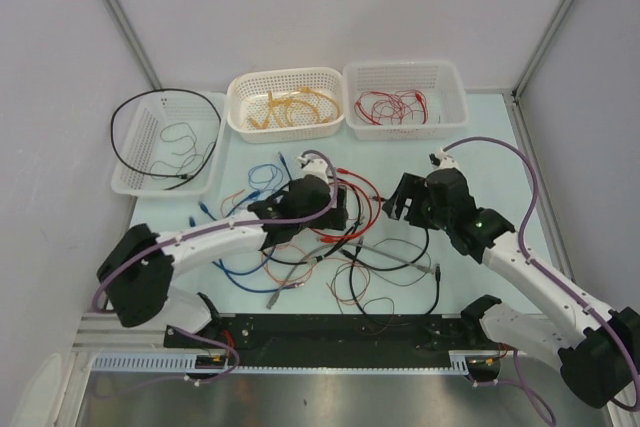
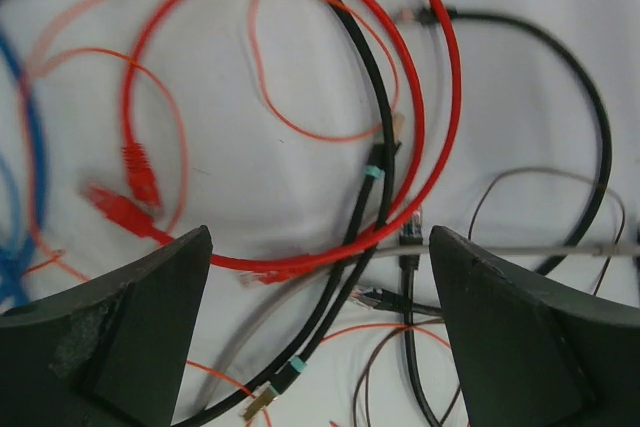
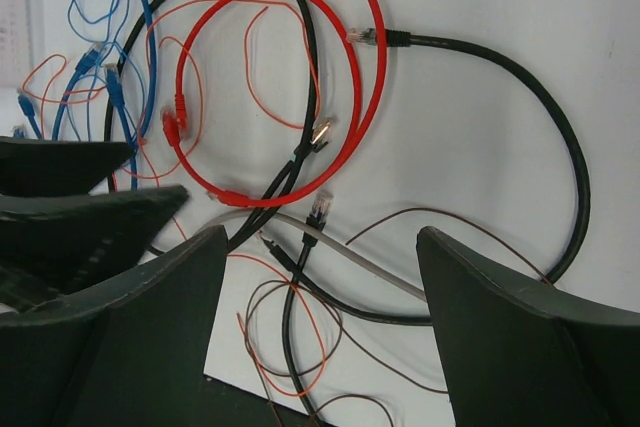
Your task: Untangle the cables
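Note:
The cables [image 1: 345,252] lie tangled on the table between my two arms. My left gripper [image 1: 338,209] hovers over the pile's left side, and in its wrist view it [image 2: 320,282] stands open over a red cable loop [image 2: 320,256], a pair of black cables [image 2: 352,232] and a grey cable [image 2: 520,248], with nothing gripped. My right gripper [image 1: 405,202] hangs over the pile's right side. It [image 3: 320,282] is open above a grey cable [image 3: 370,265], a long black cable [image 3: 560,127] and thin brown and orange wires, holding nothing. Blue cables [image 3: 110,87] lie further left.
Three white baskets stand at the back: the left one [image 1: 140,175] holds a black cable, the middle one [image 1: 285,132] yellow cables, the right one [image 1: 452,112] red wires. Blue cables [image 1: 240,269] spread at the pile's left. A black rail [image 1: 330,332] runs along the near edge.

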`<state>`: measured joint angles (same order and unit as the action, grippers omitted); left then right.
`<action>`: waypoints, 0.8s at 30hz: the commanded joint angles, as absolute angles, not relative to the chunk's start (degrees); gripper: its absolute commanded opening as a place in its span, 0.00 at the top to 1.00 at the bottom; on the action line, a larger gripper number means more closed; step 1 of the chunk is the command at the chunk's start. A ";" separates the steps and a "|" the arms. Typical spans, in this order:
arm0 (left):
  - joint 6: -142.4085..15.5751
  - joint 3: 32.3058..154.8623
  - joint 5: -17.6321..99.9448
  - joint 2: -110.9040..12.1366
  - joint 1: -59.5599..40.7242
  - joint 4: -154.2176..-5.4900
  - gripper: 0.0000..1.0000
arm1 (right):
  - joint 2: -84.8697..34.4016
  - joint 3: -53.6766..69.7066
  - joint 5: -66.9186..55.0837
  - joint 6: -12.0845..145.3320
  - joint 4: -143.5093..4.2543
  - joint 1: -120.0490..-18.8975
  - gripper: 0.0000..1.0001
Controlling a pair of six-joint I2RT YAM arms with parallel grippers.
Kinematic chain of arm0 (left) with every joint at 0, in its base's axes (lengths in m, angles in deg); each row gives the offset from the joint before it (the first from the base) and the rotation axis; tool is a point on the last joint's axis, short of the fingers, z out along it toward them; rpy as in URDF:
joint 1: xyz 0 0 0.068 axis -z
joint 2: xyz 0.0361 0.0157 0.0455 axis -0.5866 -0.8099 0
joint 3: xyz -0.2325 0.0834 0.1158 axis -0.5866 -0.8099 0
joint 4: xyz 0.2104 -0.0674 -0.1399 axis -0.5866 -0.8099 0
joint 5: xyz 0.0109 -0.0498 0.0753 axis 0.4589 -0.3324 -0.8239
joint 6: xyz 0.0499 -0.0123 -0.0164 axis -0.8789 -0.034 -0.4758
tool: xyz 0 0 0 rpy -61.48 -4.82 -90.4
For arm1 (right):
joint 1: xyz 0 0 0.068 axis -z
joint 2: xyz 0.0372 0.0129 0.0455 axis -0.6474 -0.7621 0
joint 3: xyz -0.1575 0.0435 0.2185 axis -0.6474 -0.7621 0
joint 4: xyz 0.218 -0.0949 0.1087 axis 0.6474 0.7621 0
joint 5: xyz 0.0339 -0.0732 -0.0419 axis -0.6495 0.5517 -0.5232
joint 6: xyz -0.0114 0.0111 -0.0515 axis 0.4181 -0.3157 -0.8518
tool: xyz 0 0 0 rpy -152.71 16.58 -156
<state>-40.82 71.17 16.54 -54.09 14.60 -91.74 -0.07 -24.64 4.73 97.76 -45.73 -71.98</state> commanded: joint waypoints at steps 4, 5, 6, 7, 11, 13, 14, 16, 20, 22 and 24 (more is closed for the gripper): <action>-45.55 78.62 24.64 -65.37 20.94 -89.51 0.11 | -1.55 -25.87 3.57 99.01 -47.46 -71.64 0.19; -46.25 79.76 24.46 -66.25 21.64 -90.39 0.11 | -1.02 -25.96 3.48 99.10 -47.46 -71.64 0.19; -46.43 80.30 24.54 -68.00 21.91 -90.92 0.11 | -0.58 -26.05 3.57 99.01 -47.37 -71.64 0.19; -46.61 80.65 24.55 -68.63 22.00 -91.36 0.12 | -0.23 -26.22 3.66 99.01 -47.11 -71.64 0.19; -48.45 81.88 23.93 -71.00 22.70 -93.03 0.14 | 1.61 -27.19 4.01 98.74 -46.41 -71.64 0.19; -48.63 82.06 23.14 -72.41 22.79 -93.64 0.17 | 1.97 -27.89 3.92 98.92 -46.23 -71.64 0.19; -48.72 82.15 22.88 -72.94 22.79 -93.73 0.19 | 2.06 -28.15 3.75 99.09 -46.23 -71.64 0.19; -48.72 82.23 22.35 -74.51 22.79 -94.35 0.23 | 2.67 -28.51 3.57 99.27 -46.05 -71.64 0.19; -48.98 81.89 22.79 -75.58 22.88 -93.91 0.50 | 4.43 -28.60 4.01 99.27 -45.61 -71.64 0.20; -48.89 81.45 22.88 -74.18 22.79 -93.30 0.68 | 5.66 -28.60 4.36 99.36 -45.26 -71.64 0.20; -48.89 80.83 22.18 -72.69 22.79 -92.95 0.78 | 6.36 -28.59 4.62 99.36 -45.09 -71.64 0.21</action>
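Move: The right-hand, near side of the red cable's loop, where it crosses black cables, lies about 7 cm right of my left hand, 4 cm back and 10 cm below. The grey cable's bend lies just under that crossing, another centimetre back. A pair of red plugs lies 5 cm left of my left hand and 3 cm ahead; the black plug is 11 cm right and 7 ahead. From my right hand the crossing is some 11 cm left, 2 back and 13 below. I bring my left hand down about 8 cm onto the crossing while carrying it some 7 cm right and 4 cm back, turning the wrist nearly 20 degrees clockwise. The sideways travel ends halfway; then I sink the last few centimetres almost straight down and draw the wide-open fingers most of the way together around the red cable, the black strand beside it. ##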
